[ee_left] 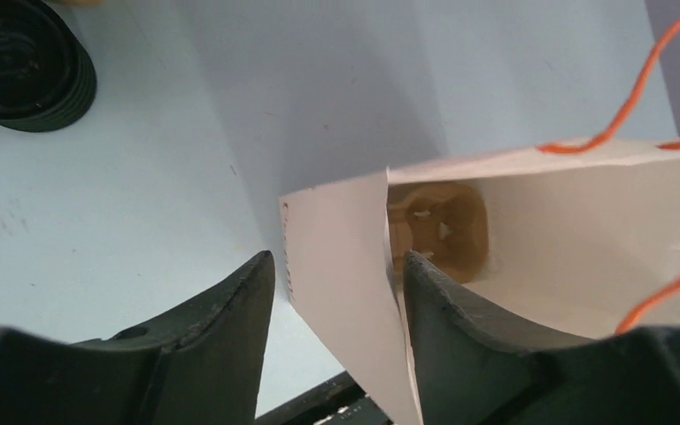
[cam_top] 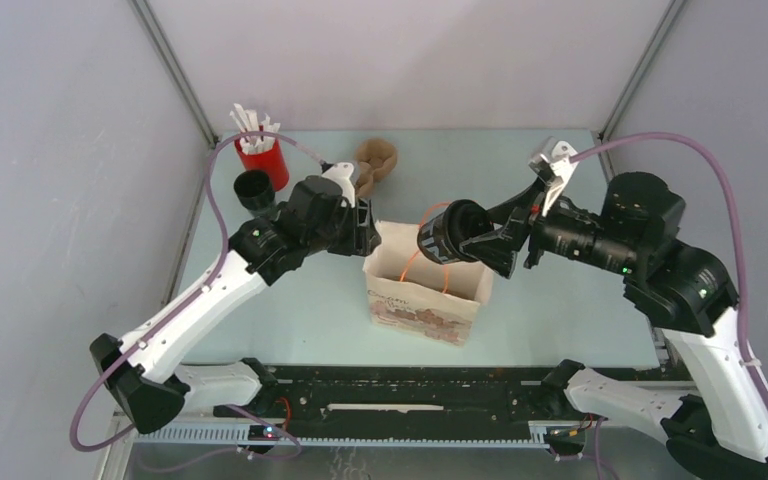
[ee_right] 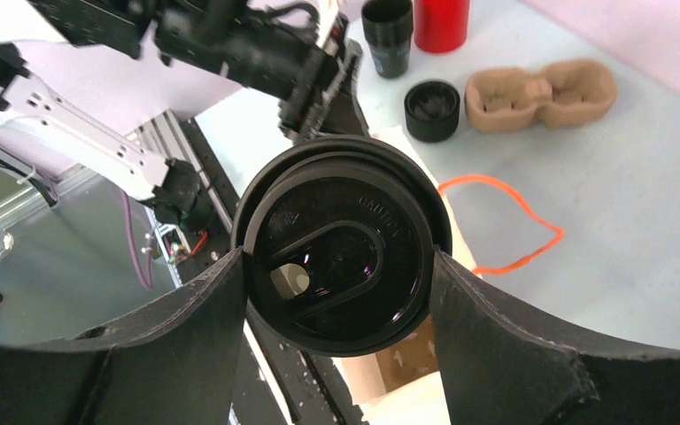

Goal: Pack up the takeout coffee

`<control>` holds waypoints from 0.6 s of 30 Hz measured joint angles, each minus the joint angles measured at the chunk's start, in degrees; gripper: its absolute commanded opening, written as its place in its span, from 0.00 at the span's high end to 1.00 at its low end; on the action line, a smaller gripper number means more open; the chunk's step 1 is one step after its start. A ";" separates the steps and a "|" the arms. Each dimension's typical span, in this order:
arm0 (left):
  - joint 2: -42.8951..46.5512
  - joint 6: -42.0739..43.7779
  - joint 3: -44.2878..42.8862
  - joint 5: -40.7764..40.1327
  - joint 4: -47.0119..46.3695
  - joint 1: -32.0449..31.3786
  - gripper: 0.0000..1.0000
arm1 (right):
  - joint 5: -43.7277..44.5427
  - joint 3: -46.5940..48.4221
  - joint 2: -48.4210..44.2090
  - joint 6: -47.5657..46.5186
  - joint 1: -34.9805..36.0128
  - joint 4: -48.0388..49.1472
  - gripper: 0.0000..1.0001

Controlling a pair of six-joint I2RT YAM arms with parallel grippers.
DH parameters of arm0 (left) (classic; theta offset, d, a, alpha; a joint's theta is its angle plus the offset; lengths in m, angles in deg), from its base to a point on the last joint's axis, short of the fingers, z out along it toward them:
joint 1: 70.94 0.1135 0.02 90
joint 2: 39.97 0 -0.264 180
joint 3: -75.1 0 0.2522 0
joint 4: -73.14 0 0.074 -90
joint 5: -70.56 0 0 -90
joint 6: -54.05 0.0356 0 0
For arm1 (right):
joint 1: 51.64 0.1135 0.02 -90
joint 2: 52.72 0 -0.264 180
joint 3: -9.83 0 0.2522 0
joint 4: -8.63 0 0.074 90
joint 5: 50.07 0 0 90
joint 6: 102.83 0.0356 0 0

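The takeout coffee (cam_top: 442, 234), a black cup with a black lid (ee_right: 341, 257), hangs over the open top of the pale paper bag (cam_top: 422, 297). My right gripper (cam_top: 475, 238) (ee_right: 341, 266) is shut on it, one finger on each side of the lid rim. The cup lies tilted, its lid facing the wrist camera. My left gripper (cam_top: 368, 233) (ee_left: 336, 261) is open and straddles the bag's left wall (ee_left: 336, 239). One finger is inside against the paper, the other outside with a gap. A brown cardboard piece (ee_left: 438, 228) lies in the bag's bottom.
At the back left stand a red cup of white sticks (cam_top: 263, 160) and a black cup (cam_top: 253, 190) (ee_right: 387, 31). A squat black round piece (ee_right: 432, 111) (ee_left: 18, 62) and a brown cup carrier (cam_top: 375, 160) (ee_right: 540, 93) lie behind the bag. Orange string handles (ee_right: 496, 221) hang from the bag.
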 measured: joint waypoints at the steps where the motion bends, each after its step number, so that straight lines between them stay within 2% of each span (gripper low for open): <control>1: -0.98 0.52 -0.83 -0.70 0.17 -0.09 0.43 | 0.63 1.29 -0.04 -0.17 0.79 -0.13 0.47; 8: -5.49 2.93 -6.49 -3.04 1.33 -0.31 0.51 | 4.13 6.14 -0.42 -1.51 3.78 -1.86 0.48; 12: -8.00 3.93 -8.22 -3.41 2.01 -1.03 0.61 | 7.17 6.54 -0.28 -2.95 5.55 -3.98 0.48; 16: -9.49 4.94 -8.22 -3.48 3.02 -2.12 0.86 | 10.40 6.54 0.66 -4.17 7.15 -6.01 0.48; 18: -9.73 5.64 -8.22 -3.54 3.04 -2.29 0.94 | 11.87 6.54 1.20 -4.68 7.91 -6.80 0.49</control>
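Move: The takeout bag's left rim lies almost between the open fingers of the left hand, only about 2 cm ahead, 2 cm to the right and 1 cm below; the black lids sit on the table some 10 cm ahead, 9 cm to the left and 22 cm below. The right hand holds the coffee cup above the bag, whose open mouth is about 5 cm ahead of it, 7 cm to its left and 18 cm below. The left hand eases forward along the bag's left rim and slightly right, about 2.5 cm in all, lifting a centimetre before dipping just under its starting height, while its fingers close from a bit over half open to nearly shut and pinch the thin rim between their tips. Over the bag the right hand keeps its grip on the coffee cup by the lid end, rises some 3.5 cm with a small draw back, then sinks about 2.5 cm again, drifting a centimetre to the right. ##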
